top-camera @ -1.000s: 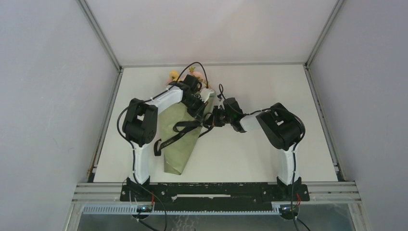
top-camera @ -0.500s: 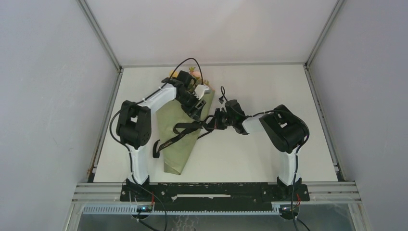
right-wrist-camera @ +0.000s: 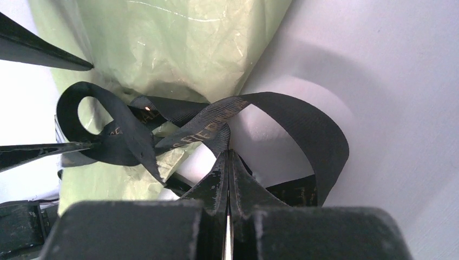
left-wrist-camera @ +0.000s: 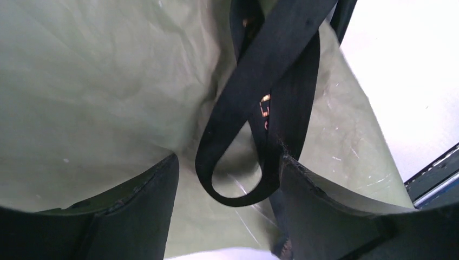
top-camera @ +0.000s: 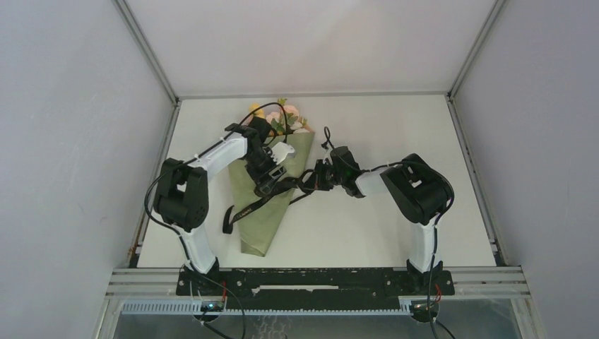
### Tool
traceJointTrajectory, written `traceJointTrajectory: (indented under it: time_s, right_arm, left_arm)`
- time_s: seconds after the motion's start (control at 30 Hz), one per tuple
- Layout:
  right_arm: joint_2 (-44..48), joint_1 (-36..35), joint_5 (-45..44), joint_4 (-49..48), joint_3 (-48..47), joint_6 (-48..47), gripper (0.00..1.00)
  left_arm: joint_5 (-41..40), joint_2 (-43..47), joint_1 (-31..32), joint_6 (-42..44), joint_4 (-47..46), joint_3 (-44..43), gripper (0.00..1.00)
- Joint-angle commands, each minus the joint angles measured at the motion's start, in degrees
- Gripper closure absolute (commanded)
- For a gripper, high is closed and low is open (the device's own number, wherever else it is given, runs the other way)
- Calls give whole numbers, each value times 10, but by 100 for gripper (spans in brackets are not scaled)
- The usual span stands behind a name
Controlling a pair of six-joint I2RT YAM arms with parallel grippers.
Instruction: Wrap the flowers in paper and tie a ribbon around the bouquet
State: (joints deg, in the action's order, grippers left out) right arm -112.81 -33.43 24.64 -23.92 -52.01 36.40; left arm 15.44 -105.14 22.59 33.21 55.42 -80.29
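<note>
The bouquet lies on the table: an olive-green paper (top-camera: 260, 226) cone with the pink and yellow flowers (top-camera: 286, 119) at its far end. A black ribbon (top-camera: 258, 200) crosses the cone's middle, and one end trails off to the left. My left gripper (top-camera: 270, 178) hovers over the cone, open. In the left wrist view a ribbon (left-wrist-camera: 270, 59) loop hangs between the left gripper's (left-wrist-camera: 227, 173) fingers (left-wrist-camera: 143, 211), above the paper (left-wrist-camera: 97, 81). At the cone's right edge, my right gripper (right-wrist-camera: 228, 154) is shut on the ribbon (right-wrist-camera: 308, 122), next to the paper (right-wrist-camera: 178, 38).
The white table (top-camera: 381, 127) is enclosed by grey walls with metal frame rails (top-camera: 145, 49). Black cables arc over both wrists, one near the flowers (top-camera: 263, 107). The arm bases sit on a black rail (top-camera: 311, 279) at the near edge.
My left gripper has opened and moved from the cone's flower end toward its middle, uncovering the flowers. The right gripper has stayed shut on the ribbon, nearly still.
</note>
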Motion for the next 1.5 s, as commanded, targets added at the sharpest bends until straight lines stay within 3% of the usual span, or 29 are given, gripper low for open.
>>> traceJointTrajectory:
  time_s: [0.0,0.07,0.17,0.33,0.37,0.9,1.27,1.47]
  right_arm:
    - [22,-4,7,-7,-9,3,100]
    - [25,-4,8,-5,-9,3,100]
    - [30,-4,6,3,-8,0,100]
    - [40,-2,7,11,-9,-5,100]
    - [42,-1,10,13,-9,-5,100]
    - [127,-10,108,142,17,-85,100]
    - [200,-53,210,282,50,-172,100]
    - [178,-114,149,343,58,-191,100]
  left_arm:
    - [-45,9,2,4,-14,27,28]
    - [-53,8,2,-2,-19,31,34]
    - [-56,8,2,-1,-19,39,51]
    - [-49,17,2,-2,-17,43,95]
    - [-47,20,2,-5,-20,43,99]
    - [37,95,-125,-97,-130,66,100]
    - [42,104,-224,-125,-180,78,100]
    - [92,112,-242,-124,-191,119,100]
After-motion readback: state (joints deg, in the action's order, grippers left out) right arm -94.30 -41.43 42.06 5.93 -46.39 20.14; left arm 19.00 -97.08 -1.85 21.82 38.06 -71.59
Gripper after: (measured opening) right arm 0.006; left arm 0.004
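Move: The black ribbon loop that the left hand goes for hangs almost between its open fingers, about 2 cm to its left, 1 cm back and 2 cm lower. From the same hand, the right fingers' pinch on the ribbon is about 9 cm to the right and 2 cm ahead, the flowers about 19 cm ahead and 2 cm right. The right hand's way is to bare table about 16 cm back and 1 cm right; the paper's lower tip is roughly 19 cm back and 13 cm left of it, the loop 10 cm left and 2 cm back. The left hand eases about 2 cm left and down and shuts its open fingers on the ribbon loop, then lifts some 4 cm and draws it left and forward, about 10 cm left and 8 cm out, to the paper's left edge, turning roughly 30 degrees counter-clockwise. As that pull begins, the right hand, still pinching its part of the ribbon, rises 4 to 5 cm and pulls back about 16 cm towards its base, beside the paper's lower half, also turning counter-clockwise, so the two hands draw the ribbon apart. ##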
